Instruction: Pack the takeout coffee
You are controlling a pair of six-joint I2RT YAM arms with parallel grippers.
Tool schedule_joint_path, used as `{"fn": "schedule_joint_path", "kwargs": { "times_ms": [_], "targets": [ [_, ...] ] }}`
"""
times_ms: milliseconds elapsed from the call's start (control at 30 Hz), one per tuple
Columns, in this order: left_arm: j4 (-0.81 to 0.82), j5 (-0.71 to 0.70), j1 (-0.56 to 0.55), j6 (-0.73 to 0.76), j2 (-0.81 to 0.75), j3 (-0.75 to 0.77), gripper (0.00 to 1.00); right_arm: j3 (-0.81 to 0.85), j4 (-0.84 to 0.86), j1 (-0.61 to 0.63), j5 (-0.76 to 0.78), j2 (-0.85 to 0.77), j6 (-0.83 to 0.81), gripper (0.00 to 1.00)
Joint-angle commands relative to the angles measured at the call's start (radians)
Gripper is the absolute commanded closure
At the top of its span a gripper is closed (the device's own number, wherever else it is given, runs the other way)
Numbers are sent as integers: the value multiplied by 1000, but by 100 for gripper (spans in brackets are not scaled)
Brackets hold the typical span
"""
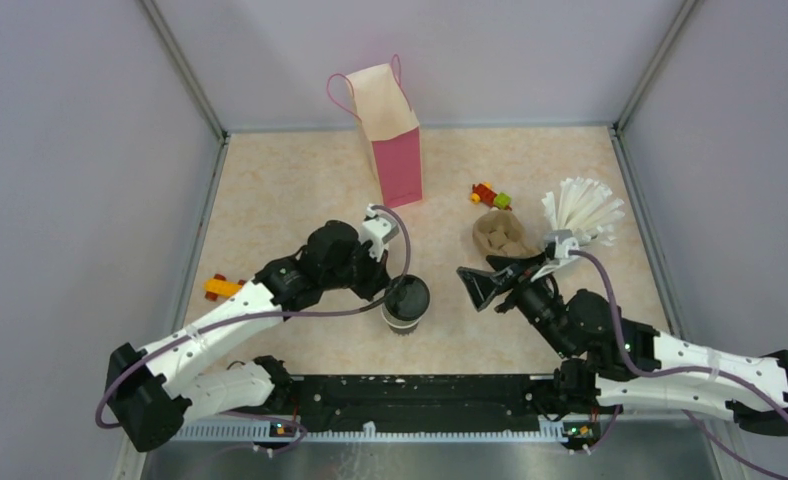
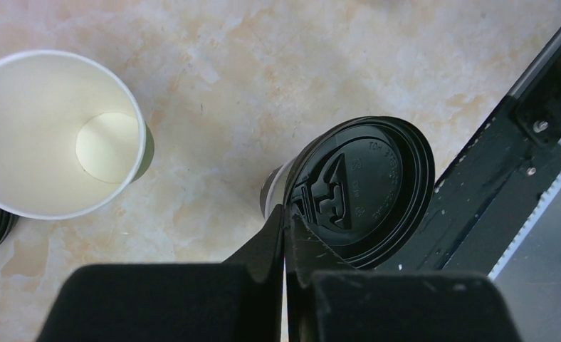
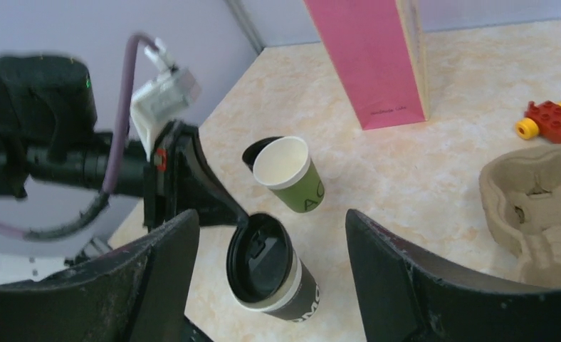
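Note:
The takeout coffee, a black paper cup (image 1: 406, 303) with white lettering and a black lid (image 2: 359, 189), stands upright near the table's front edge. My left gripper (image 2: 285, 212) is shut and its tips pinch the lid's rim on the left side. In the right wrist view the same cup (image 3: 274, 269) sits low between the fingers of my right gripper (image 3: 269, 222). That gripper is open and empty, and in the top view it (image 1: 469, 289) hovers a little to the right of the cup.
An open green cup (image 3: 292, 174), pale inside (image 2: 57, 135), stands left of the black cup with a loose black lid (image 3: 258, 150) behind it. A pink paper bag (image 1: 398, 150) stands at the back. Brown pulp carrier (image 1: 498, 235), white straws (image 1: 582, 208) and toy bricks (image 1: 490, 195) are at right.

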Motion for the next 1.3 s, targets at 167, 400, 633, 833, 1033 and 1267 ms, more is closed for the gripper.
{"fn": "schedule_joint_path", "kwargs": {
  "times_ms": [167,400,633,833,1033,1267],
  "targets": [
    [41,-17,5,-193,-79,140,100,-253,657,10,-535,0,-586,6],
    [59,237,171,-310,-98,218,100,-344,861,10,-685,30,-875,6],
    [322,727,445,-552,-92,122,100,-400,987,10,-668,31,-1078,6],
    [672,952,452,-796,-70,23,100,-370,1060,10,-634,113,-1209,6],
    [1028,1045,450,-1067,-56,-95,100,-294,1125,9,-681,234,-1271,7],
    [985,1042,447,-1046,-76,-104,100,-198,1157,10,-720,373,-1337,4]
  ]
}}
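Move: The left hand already pinches the black lid by its rim, the lid's middle about 4 cm to its right; the near cup stands 4 cm right, 2 cm back and 8 cm below, the green cup 11 cm ahead, 3 cm left and 8 cm down. From the right hand the lid lies some 11 cm left, 3 cm ahead and 13 cm below; the pulp tray is 15 cm ahead, 12 cm right and 25 cm down. Still gripping the lid by its edge, the left hand lifts it quickly some 16 cm away from the near cup, swings a few centimetres forward and then back again, and rolls up until its fingers point level to the right, standing the lid on edge to face the right hand. The right hand meanwhile opens wider and comes about 9 cm left towards the lid, first drawing back about 5 cm and later rising about 4 cm, while its wrist tips up some 70 degrees so that the open fingers point left and somewhat upward at the lid without visibly touching it. ##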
